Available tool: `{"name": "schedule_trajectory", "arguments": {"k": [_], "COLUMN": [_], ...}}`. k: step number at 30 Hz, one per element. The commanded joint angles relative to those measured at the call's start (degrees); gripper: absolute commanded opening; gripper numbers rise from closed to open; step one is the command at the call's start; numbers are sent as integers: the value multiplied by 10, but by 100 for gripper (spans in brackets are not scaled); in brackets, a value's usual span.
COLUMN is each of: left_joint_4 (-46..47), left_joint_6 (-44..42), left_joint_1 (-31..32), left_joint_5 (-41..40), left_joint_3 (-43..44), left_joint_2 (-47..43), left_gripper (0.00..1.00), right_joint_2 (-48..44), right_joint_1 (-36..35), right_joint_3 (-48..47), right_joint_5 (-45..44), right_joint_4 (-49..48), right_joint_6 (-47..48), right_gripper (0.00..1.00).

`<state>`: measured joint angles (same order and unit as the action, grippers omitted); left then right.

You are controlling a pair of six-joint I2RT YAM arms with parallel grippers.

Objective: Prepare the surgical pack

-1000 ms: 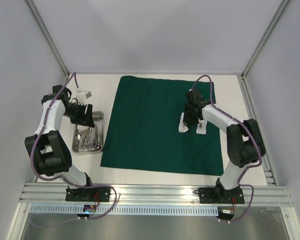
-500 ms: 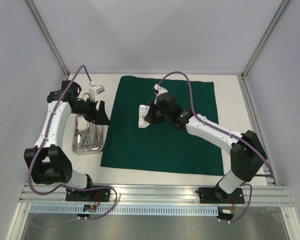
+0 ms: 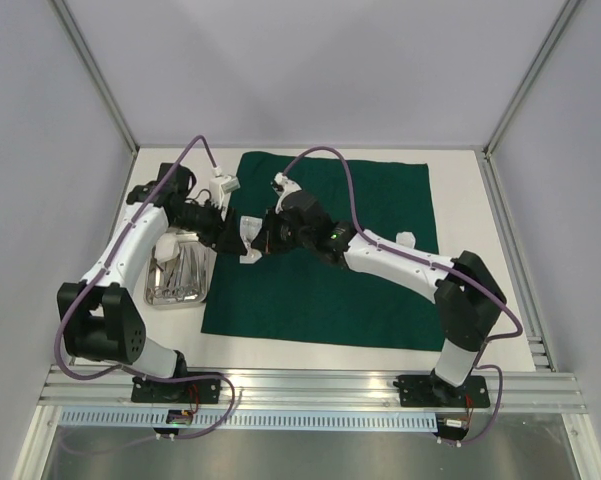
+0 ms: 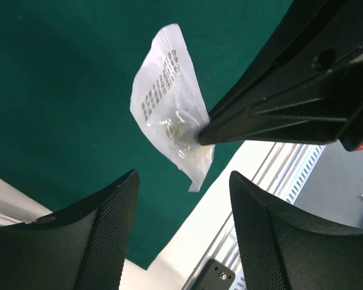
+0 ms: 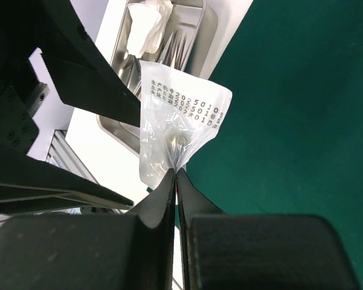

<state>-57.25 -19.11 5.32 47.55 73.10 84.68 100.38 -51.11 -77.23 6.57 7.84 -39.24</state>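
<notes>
My right gripper (image 3: 254, 244) (image 5: 176, 171) is shut on a corner of a clear plastic packet (image 3: 246, 241) (image 5: 176, 113) with printed text, held above the left edge of the dark green drape (image 3: 330, 270) (image 5: 290, 121). My left gripper (image 3: 224, 232) (image 4: 184, 178) stands open right beside the packet (image 4: 171, 118), with nothing between its fingers. The steel tray (image 3: 152, 292) (image 5: 212, 31) lies left of the drape. It holds slim metal instruments (image 3: 178, 275) (image 5: 175, 45) and white gauze (image 3: 176, 243) (image 5: 148, 23).
A second small white packet (image 3: 405, 238) lies on the right part of the drape. The white tabletop (image 3: 280, 350) is bounded by grey walls, with an aluminium rail (image 3: 310, 385) along the near edge.
The right arm swung left across the drape, carrying the packet from the right side to the left edge. The left gripper rose from the tray, moved right toward the packet and opened a little wider.
</notes>
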Motion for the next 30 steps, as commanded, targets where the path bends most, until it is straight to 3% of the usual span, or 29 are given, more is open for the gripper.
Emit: {"name": "schedule_trajectory", "arguments": {"k": [1,9,11,12,14,17,19,20,23,26,30], "left_joint_4": [36,45,43,42,41,36,30,29,23,14,3], "left_joint_6": [15,22,23,23,23,25,31,32,39,38,21], "left_joint_1": [9,14,14,14,14,14,10,5,-50,-127,-188], "left_joint_5": [11,7,15,16,14,5,-34,-56,-92,-90,-102], "left_joint_3": [-4,-8,-7,-7,-7,-6,1,4,13,20,28], "left_joint_2": [6,22,22,22,22,29,42,46,72,99,135], "left_gripper": [69,46,31,16,2,0,0,0,0,0,0], "right_joint_2": [0,-1,2,2,7,11,15,15,-3,-37,-74], "right_joint_1": [-6,-7,-7,-7,-7,-6,0,3,19,38,72], "right_joint_3": [-24,-24,-27,-28,-31,-41,-49,-49,-27,9,42], "right_joint_5": [12,31,32,32,32,28,14,12,-1,-18,-45], "right_joint_4": [-31,-46,-46,-43,-38,-19,14,22,39,46,75], "right_joint_6": [-13,-19,-19,-18,-15,-6,0,3,7,15,32], "right_gripper": [1,1,1,1,1,7,20,34,52,58,60]}}
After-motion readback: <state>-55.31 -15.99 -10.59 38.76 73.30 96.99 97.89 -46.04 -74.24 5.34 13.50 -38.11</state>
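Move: The packet, pinched in the right hand, has its middle only about 3 cm to the right and 2 cm ahead of the open left fingers, roughly at their height; it lies some 2 cm ahead of the right fingertips. From the left hand, the tray's middle is about 15 cm left, 2 cm back and 14 cm down, its gauze stack 18 cm left and 3 cm ahead. A second packet lies about 38 cm right of the right hand, 4 cm ahead and 14 cm below. The left fingers shut on the free end of the packet while the right hand holds still; only then does the right open and let go, backing off some 5 cm to its right with a little forward and down. The left keeps its pinch and swings about 10 cm left, sinking some 7 cm and easing forward over the tray, turning about 20 degrees counter-clockwise. ##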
